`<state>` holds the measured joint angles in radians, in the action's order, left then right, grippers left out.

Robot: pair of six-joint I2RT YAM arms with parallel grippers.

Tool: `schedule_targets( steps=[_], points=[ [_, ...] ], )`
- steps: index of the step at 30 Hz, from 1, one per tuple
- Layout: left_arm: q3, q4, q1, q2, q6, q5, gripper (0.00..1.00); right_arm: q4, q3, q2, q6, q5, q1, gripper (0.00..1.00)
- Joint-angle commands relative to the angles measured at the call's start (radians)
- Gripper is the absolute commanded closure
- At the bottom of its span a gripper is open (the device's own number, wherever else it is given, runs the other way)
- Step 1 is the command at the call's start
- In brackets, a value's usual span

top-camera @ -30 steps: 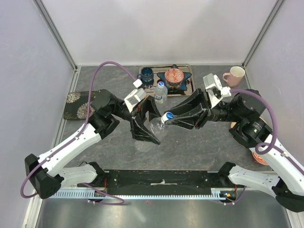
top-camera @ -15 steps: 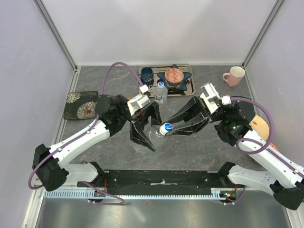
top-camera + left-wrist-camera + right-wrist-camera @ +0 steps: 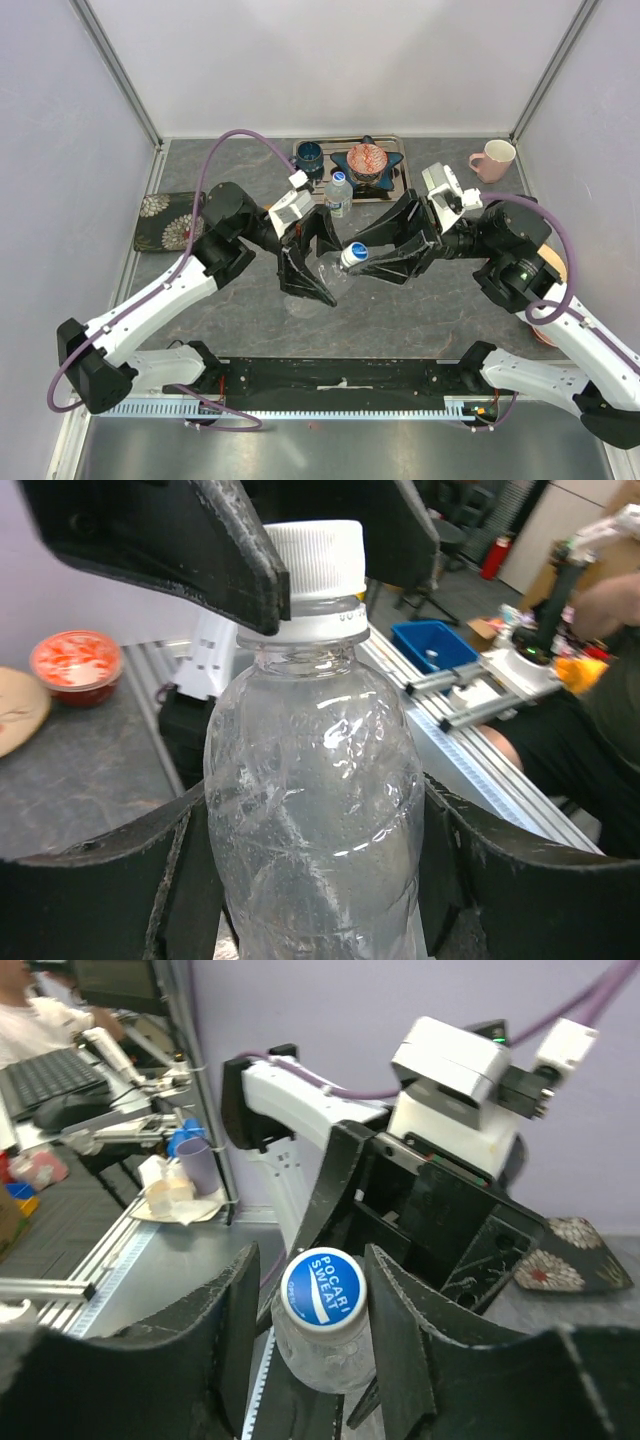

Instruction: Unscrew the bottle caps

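Observation:
My left gripper (image 3: 312, 268) is shut on a clear water bottle (image 3: 330, 272) and holds it tilted above the table, neck toward the right arm. In the left wrist view my fingers clamp the bottle's (image 3: 310, 810) body on both sides. Its blue cap (image 3: 352, 253), white-sided (image 3: 318, 555) and printed "Pocari Sweat" (image 3: 322, 1285), is on the neck. My right gripper (image 3: 310, 1260) is open around the cap, with a small gap on the left side. A second water bottle (image 3: 339, 195) with a blue-white label and blue cap stands by the tray. No orange bottles are in view.
A metal tray (image 3: 400, 185) at the back holds a blue mug (image 3: 309, 155) and a star-shaped dish with a red bowl (image 3: 366, 160). A pink mug (image 3: 492, 158) stands at the back right. A patterned dark cloth (image 3: 165, 218) lies at the left. A reddish bowl (image 3: 550, 335) sits under the right arm.
Both arms dipped toward me with the bottle, then came back up. The right jaws, close together at the cap a second ago, now stand spread around it.

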<state>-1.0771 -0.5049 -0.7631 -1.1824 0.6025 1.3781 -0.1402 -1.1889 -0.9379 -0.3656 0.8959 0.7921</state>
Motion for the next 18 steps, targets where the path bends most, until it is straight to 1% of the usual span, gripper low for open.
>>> schedule_targets(
  steps=[1,3,4,6,9,10,12,13,17,18],
  points=[
    [-0.061,0.371,0.022,0.05,-0.322,-0.306,0.65,0.197,-0.064,0.011,0.045,-0.095,0.022,0.45],
    [-0.06,0.411,0.022,0.067,-0.36,-0.376,0.64,0.231,-0.081,0.008,0.054,-0.135,0.024,0.41],
    [-0.058,0.42,0.021,0.073,-0.369,-0.393,0.65,0.24,-0.092,0.008,0.06,-0.147,0.024,0.37],
    [-0.052,0.437,0.022,0.09,-0.389,-0.437,0.65,0.26,-0.1,0.007,0.067,-0.188,0.024,0.34],
    [-0.047,0.457,0.022,0.104,-0.412,-0.484,0.64,0.274,-0.11,0.007,0.062,-0.245,0.024,0.27],
    [-0.047,0.463,0.021,0.11,-0.418,-0.493,0.64,0.277,-0.116,0.007,0.057,-0.3,0.022,0.24],
    [-0.046,0.48,0.021,0.116,-0.44,-0.531,0.64,0.278,-0.129,0.005,0.036,-0.369,0.024,0.21],
    [-0.044,0.485,0.019,0.122,-0.446,-0.543,0.64,0.283,-0.149,0.002,0.027,-0.438,0.024,0.2],
    [-0.034,0.499,0.01,0.141,-0.486,-0.62,0.64,0.327,-0.213,-0.03,-0.015,-0.57,0.024,0.16],
    [-0.03,0.499,0.007,0.145,-0.495,-0.645,0.64,0.333,-0.222,-0.038,-0.03,-0.583,0.024,0.16]
  ],
)
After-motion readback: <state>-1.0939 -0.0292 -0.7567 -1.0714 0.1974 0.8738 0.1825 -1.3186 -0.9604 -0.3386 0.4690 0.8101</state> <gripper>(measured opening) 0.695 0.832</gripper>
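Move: The blue-topped cap that the right hand works on sits practically between its fingertips, about 1 cm to the left. A second water bottle stands upright on the table some 29 cm ahead of the right hand and 4 cm left, with an orange bottle about 25 cm ahead and 12 cm left; both are about 40 cm lower. From the left hand, which grips the bottle's body, the cap is roughly 5 cm right, 2 cm ahead and 5 cm up. Forward together, away from the bases, both hands travel some 7 cm at nearly level height. The left keeps its grip on the bottle body and swings it about 30 degrees counter-clockwise; the right turns back clockwise by a little over 20 degrees and spreads its already loosening fingers wide around the cap, staying beside it. ##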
